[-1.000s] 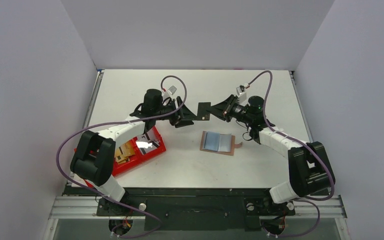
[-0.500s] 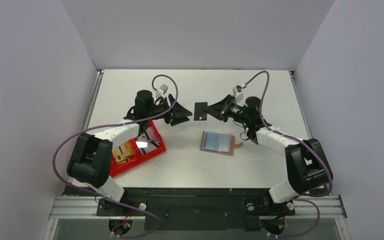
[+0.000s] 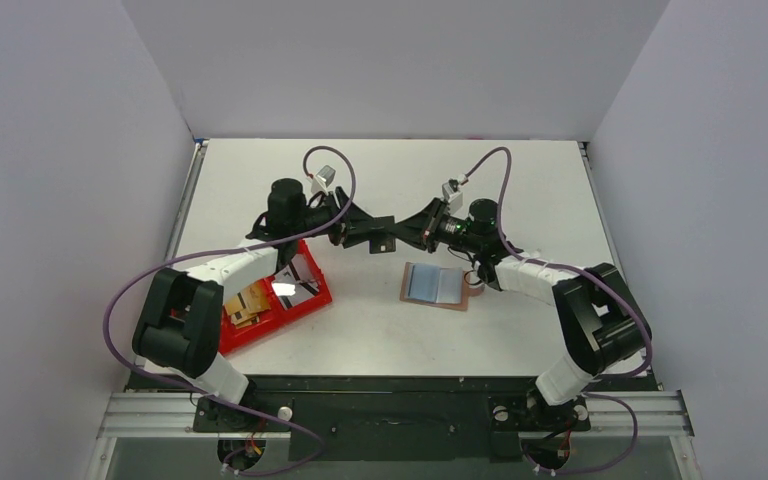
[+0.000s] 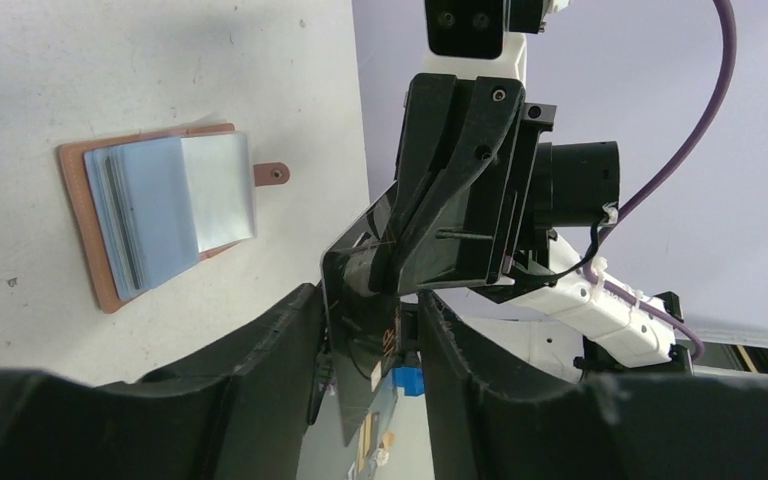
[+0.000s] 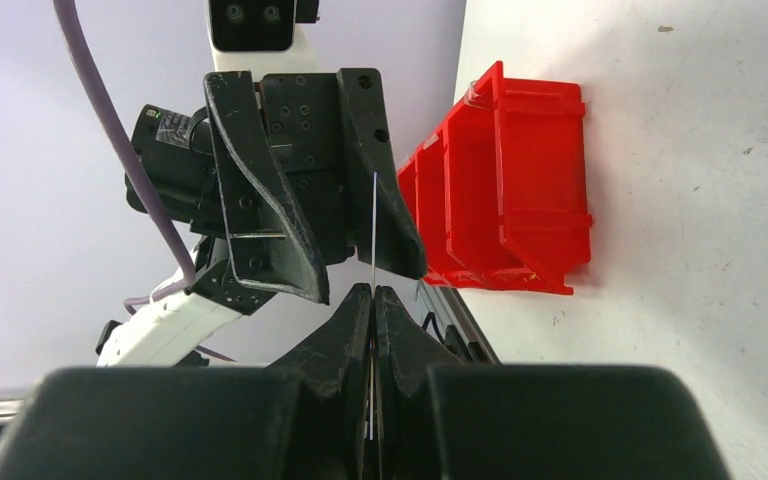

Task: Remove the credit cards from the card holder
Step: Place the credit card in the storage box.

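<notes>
The tan card holder [image 3: 438,285] lies open on the table, with pale blue-grey plastic sleeves in it. Above the table, just left of the holder, the two grippers meet tip to tip. My right gripper [image 3: 412,236] is shut on a thin credit card [image 3: 387,241] that looks dark and shiny here. It shows edge-on in the right wrist view [image 5: 373,235], pinched at the fingertips [image 5: 372,292]. My left gripper [image 4: 370,308] stands open around that card's [image 4: 365,330] free end. The card lies close to one finger, with a gap to the other.
A red tray [image 3: 312,297] sits at the left by the left arm, holding a shiny card [image 3: 285,288] and tan pieces [image 3: 248,303]. The right wrist view also shows the tray [image 5: 520,190]. Grey walls enclose the table on three sides.
My right gripper has carried the card leftward to between the left gripper's fingers. The left arm has barely moved, and its jaws have narrowed a little.
</notes>
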`<state>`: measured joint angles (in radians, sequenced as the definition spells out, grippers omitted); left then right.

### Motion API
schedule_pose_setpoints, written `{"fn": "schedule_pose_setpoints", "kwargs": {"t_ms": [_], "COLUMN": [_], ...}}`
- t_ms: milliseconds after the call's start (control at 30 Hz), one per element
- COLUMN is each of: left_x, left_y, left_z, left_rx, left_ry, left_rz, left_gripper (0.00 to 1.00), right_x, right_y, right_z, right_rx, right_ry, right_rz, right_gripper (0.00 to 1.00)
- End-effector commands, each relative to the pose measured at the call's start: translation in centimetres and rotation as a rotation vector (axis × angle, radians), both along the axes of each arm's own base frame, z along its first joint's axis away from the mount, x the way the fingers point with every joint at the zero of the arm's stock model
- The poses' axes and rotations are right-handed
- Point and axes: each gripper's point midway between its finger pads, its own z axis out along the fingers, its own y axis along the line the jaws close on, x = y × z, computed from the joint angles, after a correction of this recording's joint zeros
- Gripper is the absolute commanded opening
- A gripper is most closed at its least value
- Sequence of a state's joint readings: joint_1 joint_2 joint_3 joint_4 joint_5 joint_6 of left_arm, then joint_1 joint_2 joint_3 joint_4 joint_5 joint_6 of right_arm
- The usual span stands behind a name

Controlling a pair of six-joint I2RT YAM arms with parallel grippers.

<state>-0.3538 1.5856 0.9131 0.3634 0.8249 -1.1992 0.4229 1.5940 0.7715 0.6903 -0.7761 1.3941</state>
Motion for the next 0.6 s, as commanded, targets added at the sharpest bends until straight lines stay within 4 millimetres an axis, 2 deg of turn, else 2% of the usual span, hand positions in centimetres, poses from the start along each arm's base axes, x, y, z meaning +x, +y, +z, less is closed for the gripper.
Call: {"fn": "schedule_pose_setpoints", "kwargs": {"t_ms": [0,100,133,200,233,267,300,333,367,400,433,467,500,533,567], "left_x": [-0.2,-0.3,-0.3,-0.3,-0.3,-0.3,-0.3,-0.1,0.1,-0.3,0.4,-0.1,0.2,-0.2,0.3], "left_y": [-0.4,-0.4,-0.4,-0.4,-0.3,-0.3,-0.3,-0.1,0.2,0.6,1.1,1.7,2.3,3.0,3.9], "left_z": [2.4,2.4,2.4,2.2,2.1,2.1,1.8,1.9,1.2,0.5,0.5,-0.2,0.1,-0.7,-0.3], "left_rx": [-0.042,-0.042,-0.042,-0.035,-0.026,-0.019,0.001,0.016,0.063,0.107,0.155,0.201,0.242,0.288,0.338], "left_ry": [-0.090,-0.087,-0.087,-0.084,-0.083,-0.088,-0.087,-0.095,-0.093,-0.054,-0.096,-0.057,-0.091,-0.054,-0.089], "left_rz": [-0.028,-0.030,-0.029,-0.025,-0.026,-0.021,-0.021,-0.006,0.014,0.023,0.052,0.062,0.090,0.103,0.145], "left_gripper": [0.33,0.19,0.07,0.00,0.00,0.00,0.00,0.00,0.00,0.00,0.00,0.00,0.00,0.00,0.00], "right_x": [0.5,0.5,0.5,0.5,0.6,0.7,0.7,0.7,0.9,0.9,1.0,0.9,1.1,1.0,0.9], "right_y": [0.8,0.8,0.8,0.8,0.8,0.7,0.6,0.5,0.3,0.0,-0.3,-0.8,-1.3,-1.7,-2.3], "right_z": [3.5,3.0,2.9,2.6,2.6,1.9,1.9,1.0,1.1,0.2,0.2,-0.7,-0.6,-1.3,-1.7], "right_rx": [0.065,0.052,0.047,0.032,0.019,-0.012,-0.030,-0.078,-0.103,-0.165,-0.197,-0.261,-0.293,-0.344,-0.381], "right_ry": [-0.114,-0.112,-0.108,-0.104,-0.118,-0.113,-0.119,-0.113,-0.124,-0.120,-0.128,-0.126,-0.136,-0.128,-0.112], "right_rz": [0.010,0.008,0.009,0.008,0.004,0.002,-0.006,-0.006,-0.022,-0.021,-0.038,-0.037,-0.061,-0.059,-0.074], "right_gripper": [0.00,0.00,0.00,0.01,0.15,0.24,0.45,0.54,0.67,0.72,0.79,0.80,0.82,0.83,0.84]}}
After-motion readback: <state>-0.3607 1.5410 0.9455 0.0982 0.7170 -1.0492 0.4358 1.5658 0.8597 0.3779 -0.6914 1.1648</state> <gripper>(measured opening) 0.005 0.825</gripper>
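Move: The black credit card, still pinched by the shut right fingers, stands with its middle some 3 cm to the right of the left hand and about 1 cm back, its near edge between the half-open left fingers; from the right hand it is about 2 cm left and 1 cm back. The storage box's middle lies roughly 31 cm left of the left hand, 9 back and 18 below. The open card holder is about 9 cm right of the right hand, 4 back, 20 below. Staying almost in place, the left hand closes its fingers fully and pinches the card's left part; only then does the right hand let go, opening wide. Both then sink about 2 cm, fingertips tipping down some 10 degrees, the left easing about 1 cm left with the card while the right backs slightly forward and to the right. ##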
